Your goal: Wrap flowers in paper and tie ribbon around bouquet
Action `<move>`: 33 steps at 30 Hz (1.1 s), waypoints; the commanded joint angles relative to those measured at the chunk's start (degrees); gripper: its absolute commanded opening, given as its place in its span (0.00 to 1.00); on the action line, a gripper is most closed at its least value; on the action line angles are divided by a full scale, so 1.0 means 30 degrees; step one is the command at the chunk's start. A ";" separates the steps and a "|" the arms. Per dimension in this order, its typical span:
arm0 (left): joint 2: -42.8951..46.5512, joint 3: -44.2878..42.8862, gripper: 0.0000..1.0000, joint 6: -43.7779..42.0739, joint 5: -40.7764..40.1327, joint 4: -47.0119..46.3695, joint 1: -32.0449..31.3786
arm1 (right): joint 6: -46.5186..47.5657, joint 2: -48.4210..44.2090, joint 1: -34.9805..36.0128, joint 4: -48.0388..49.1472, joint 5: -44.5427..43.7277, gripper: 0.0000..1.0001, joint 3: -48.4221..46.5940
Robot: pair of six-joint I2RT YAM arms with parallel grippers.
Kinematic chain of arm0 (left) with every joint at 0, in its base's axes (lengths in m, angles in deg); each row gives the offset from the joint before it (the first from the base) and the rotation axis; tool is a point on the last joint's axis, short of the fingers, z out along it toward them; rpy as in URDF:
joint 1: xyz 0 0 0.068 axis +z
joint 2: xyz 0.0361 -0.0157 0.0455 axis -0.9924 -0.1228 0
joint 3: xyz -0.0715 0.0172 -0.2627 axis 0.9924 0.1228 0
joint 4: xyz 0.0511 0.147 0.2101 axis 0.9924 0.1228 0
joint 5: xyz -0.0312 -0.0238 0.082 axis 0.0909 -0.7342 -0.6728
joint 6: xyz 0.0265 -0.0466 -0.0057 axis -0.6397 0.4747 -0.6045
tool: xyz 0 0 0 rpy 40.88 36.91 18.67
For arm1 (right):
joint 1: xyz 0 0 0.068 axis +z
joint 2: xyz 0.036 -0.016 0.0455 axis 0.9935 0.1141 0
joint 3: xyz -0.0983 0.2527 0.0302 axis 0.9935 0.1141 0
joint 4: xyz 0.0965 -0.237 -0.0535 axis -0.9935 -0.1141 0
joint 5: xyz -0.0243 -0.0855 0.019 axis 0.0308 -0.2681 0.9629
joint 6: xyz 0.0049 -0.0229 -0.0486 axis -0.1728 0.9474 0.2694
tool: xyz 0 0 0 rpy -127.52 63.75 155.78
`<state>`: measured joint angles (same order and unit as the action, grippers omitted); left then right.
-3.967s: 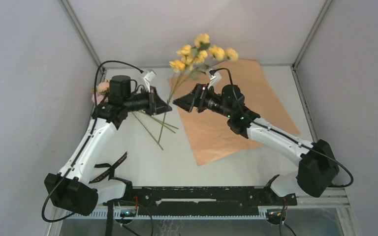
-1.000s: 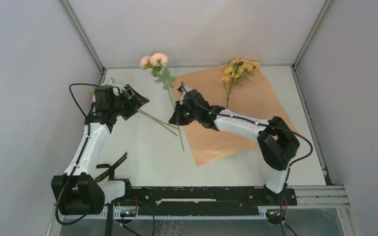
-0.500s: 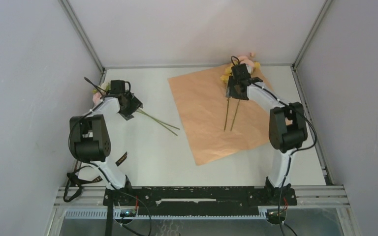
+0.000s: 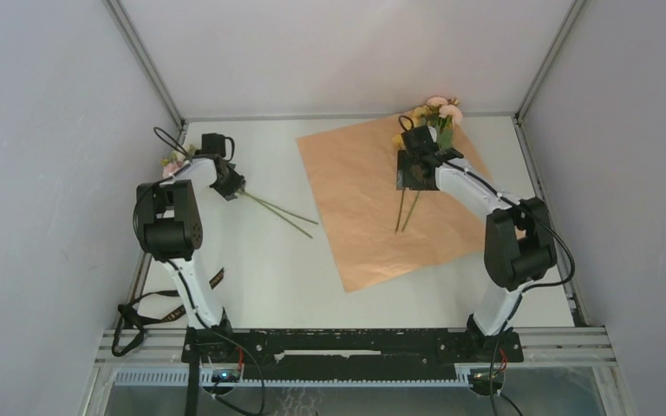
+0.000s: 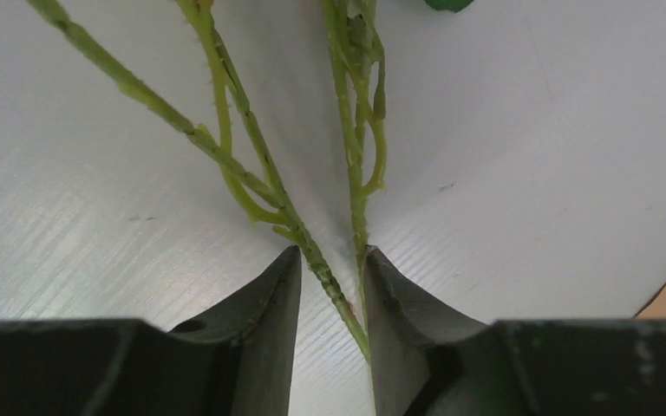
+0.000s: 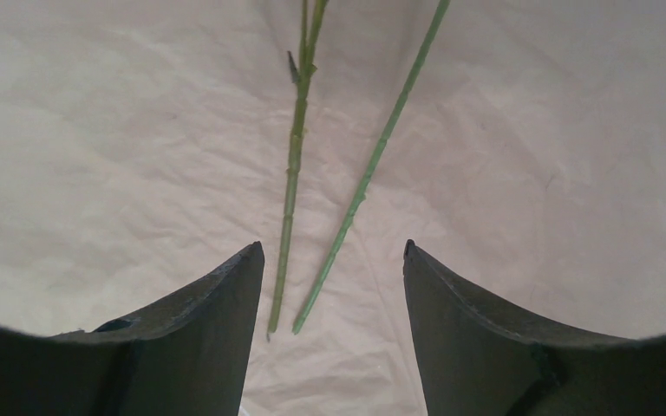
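The paper (image 4: 373,217) lies flat, tan-orange face up, at the centre right. Two flowers rest on it, with pink and yellow blooms (image 4: 438,111) at its far edge and stalks (image 4: 406,212) pointing toward me. My right gripper (image 4: 416,169) hovers over those stalks (image 6: 360,186), open with nothing held (image 6: 332,247). More flowers lie at the left, a pink bloom (image 4: 172,166) by the wall and thin stalks (image 4: 282,214) on the table. My left gripper (image 4: 230,184) straddles those stalks (image 5: 312,251). Its jaws (image 5: 331,253) are narrowed around them, with a gap still showing.
A short piece of black ribbon (image 4: 216,278) shows beside the left arm near the front, with the rest of it looped next to it. Grey walls and a metal frame (image 4: 143,61) close in the white table (image 4: 260,260) on three sides.
My right gripper carried the pink flower onto the paper beside the yellow one, opened, and drew back along the stalks. My left gripper's jaws narrowed around the left stalks.
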<state>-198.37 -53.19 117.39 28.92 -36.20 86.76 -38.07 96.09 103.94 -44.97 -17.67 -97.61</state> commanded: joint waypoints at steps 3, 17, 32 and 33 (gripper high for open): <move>-0.0298 -0.0844 0.35 0.0305 -0.0739 0.0615 0.0374 | 0.0327 -0.2394 0.0837 0.0836 -0.0187 0.69 0.0349; 0.2864 0.1073 0.10 -0.0355 0.0924 0.1274 0.0988 | 0.0489 -0.4831 0.2038 0.0336 -0.0694 0.69 0.0948; 1.0315 0.6413 0.00 -0.1878 0.6021 -0.1047 0.0893 | 0.1370 -0.5504 0.8119 0.6455 1.1158 0.68 0.2356; 1.1060 0.6448 0.00 -0.2124 0.6134 -0.1359 0.0643 | 0.0896 -0.5242 0.8409 0.7656 1.2923 0.69 0.2356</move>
<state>-174.54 -35.45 114.37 41.36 -34.06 89.99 -35.53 81.16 124.92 -37.94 -1.23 -90.33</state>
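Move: The stems of the two remaining flowers lie right under the left hand, about 1 cm below and 1 cm back of its point; their blossoms are some 17 cm to its left and 8 cm farther out, the brown paper's middle about 43 cm right and 2 cm back. From the right hand those stems lie roughly 46 cm left, 3 cm ahead and 7 cm down; the laid flowers' blossoms are about 17 cm ahead and 3 cm right, 7 cm down. The two stems are pinched as the half-open left fingers settle about 1 cm leftwards and close, then carried up some 6 cm and back about 8, finally drifting right. The right hand, still open, rises off the laid flowers, then sweeps some 17 cm left and 10 back towards the left hand's stems, turning counter-clockwise. ##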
